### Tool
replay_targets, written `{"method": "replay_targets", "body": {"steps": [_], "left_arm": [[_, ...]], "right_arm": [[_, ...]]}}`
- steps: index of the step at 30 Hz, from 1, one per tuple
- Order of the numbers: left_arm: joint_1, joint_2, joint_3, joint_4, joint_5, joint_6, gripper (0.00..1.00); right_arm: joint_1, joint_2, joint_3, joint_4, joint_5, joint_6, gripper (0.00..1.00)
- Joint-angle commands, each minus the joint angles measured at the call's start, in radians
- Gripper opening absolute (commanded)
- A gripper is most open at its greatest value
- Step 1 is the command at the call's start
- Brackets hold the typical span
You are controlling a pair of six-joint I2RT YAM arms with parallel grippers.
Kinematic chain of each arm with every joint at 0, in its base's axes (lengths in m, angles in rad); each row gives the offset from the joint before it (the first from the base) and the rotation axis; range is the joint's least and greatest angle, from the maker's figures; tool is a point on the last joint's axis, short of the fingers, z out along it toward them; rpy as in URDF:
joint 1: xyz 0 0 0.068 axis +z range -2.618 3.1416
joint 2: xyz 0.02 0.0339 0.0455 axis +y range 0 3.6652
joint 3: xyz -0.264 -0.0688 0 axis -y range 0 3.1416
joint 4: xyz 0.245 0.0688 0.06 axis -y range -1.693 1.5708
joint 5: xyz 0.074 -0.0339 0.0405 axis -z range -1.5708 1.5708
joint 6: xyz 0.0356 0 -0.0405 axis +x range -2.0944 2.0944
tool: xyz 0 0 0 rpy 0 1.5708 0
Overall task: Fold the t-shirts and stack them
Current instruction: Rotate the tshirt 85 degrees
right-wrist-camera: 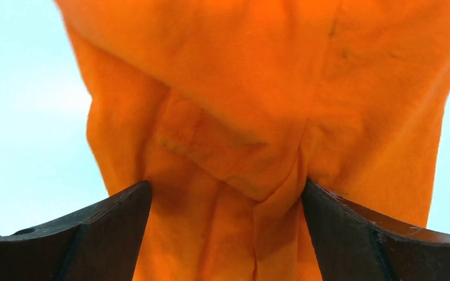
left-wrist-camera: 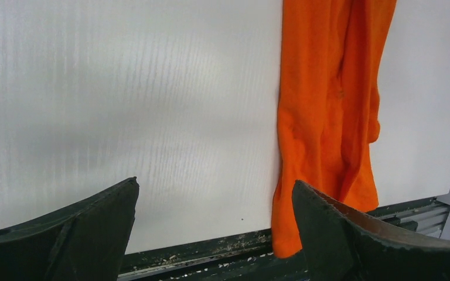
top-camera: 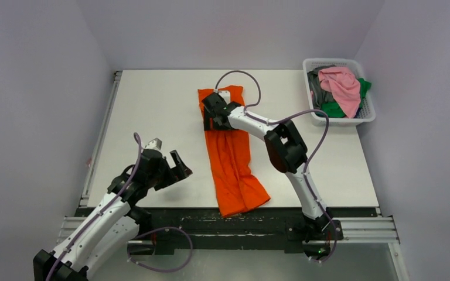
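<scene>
A bright orange t-shirt (top-camera: 234, 164) lies on the white table as a long narrow strip running from the far middle to the front edge. My right gripper (top-camera: 217, 122) is down on its far end. In the right wrist view it (right-wrist-camera: 225, 184) is open, its fingers pressing into the orange cloth (right-wrist-camera: 240, 88) with a bunched fold between them. My left gripper (top-camera: 170, 155) hovers open over bare table to the left of the shirt. The left wrist view shows its jaws (left-wrist-camera: 215, 181) empty and the shirt's near end (left-wrist-camera: 328, 105) to their right. Pink (top-camera: 341, 85), green (top-camera: 333, 108) and grey (top-camera: 317, 88) t-shirts are heaped in the basket.
The white slotted basket (top-camera: 312, 63) stands at the table's far right corner. A black rail (top-camera: 240, 219) runs along the front edge, and the shirt's near end hangs slightly over it. Bare table (top-camera: 152, 105) lies left of the shirt. Grey walls close in both sides.
</scene>
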Motion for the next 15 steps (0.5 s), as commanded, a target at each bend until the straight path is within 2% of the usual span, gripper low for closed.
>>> {"method": "replay_targets", "body": {"steps": [1,5,8,11,15], "left_arm": [[-0.012,0.030,-0.014,0.091,0.048,0.029,1.00],[-0.015,0.101,0.004,0.134,0.065,0.062,1.00],[-0.020,0.172,0.028,0.173,0.104,0.069,1.00],[-0.056,0.236,0.044,0.209,0.132,0.055,1.00],[-0.114,0.295,0.025,0.284,0.177,0.005,0.99]], "right_arm": [[-0.091,0.181,0.171,-0.078,0.000,0.070,0.96],[-0.126,0.357,0.456,-0.147,-0.026,0.104,0.96],[-0.158,0.424,0.569,-0.111,-0.102,0.146,0.95],[-0.165,0.349,0.529,-0.023,-0.146,0.108,0.95],[-0.159,0.117,0.418,0.040,-0.231,0.017,0.96]]}}
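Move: The right hand's open fingers are already down on the t-shirt, whose middle lies about 12 cm back and 5 cm to the right, roughly 1 cm below. The table's far edge is some 31 cm straight ahead. From the left hand, hovering free, the t-shirt's middle is about 8 cm ahead, 20 cm to the right and 8 cm below. The right hand drags the t-shirt forward about 12 cm under open fingers; the left sinks rightward towards it. ##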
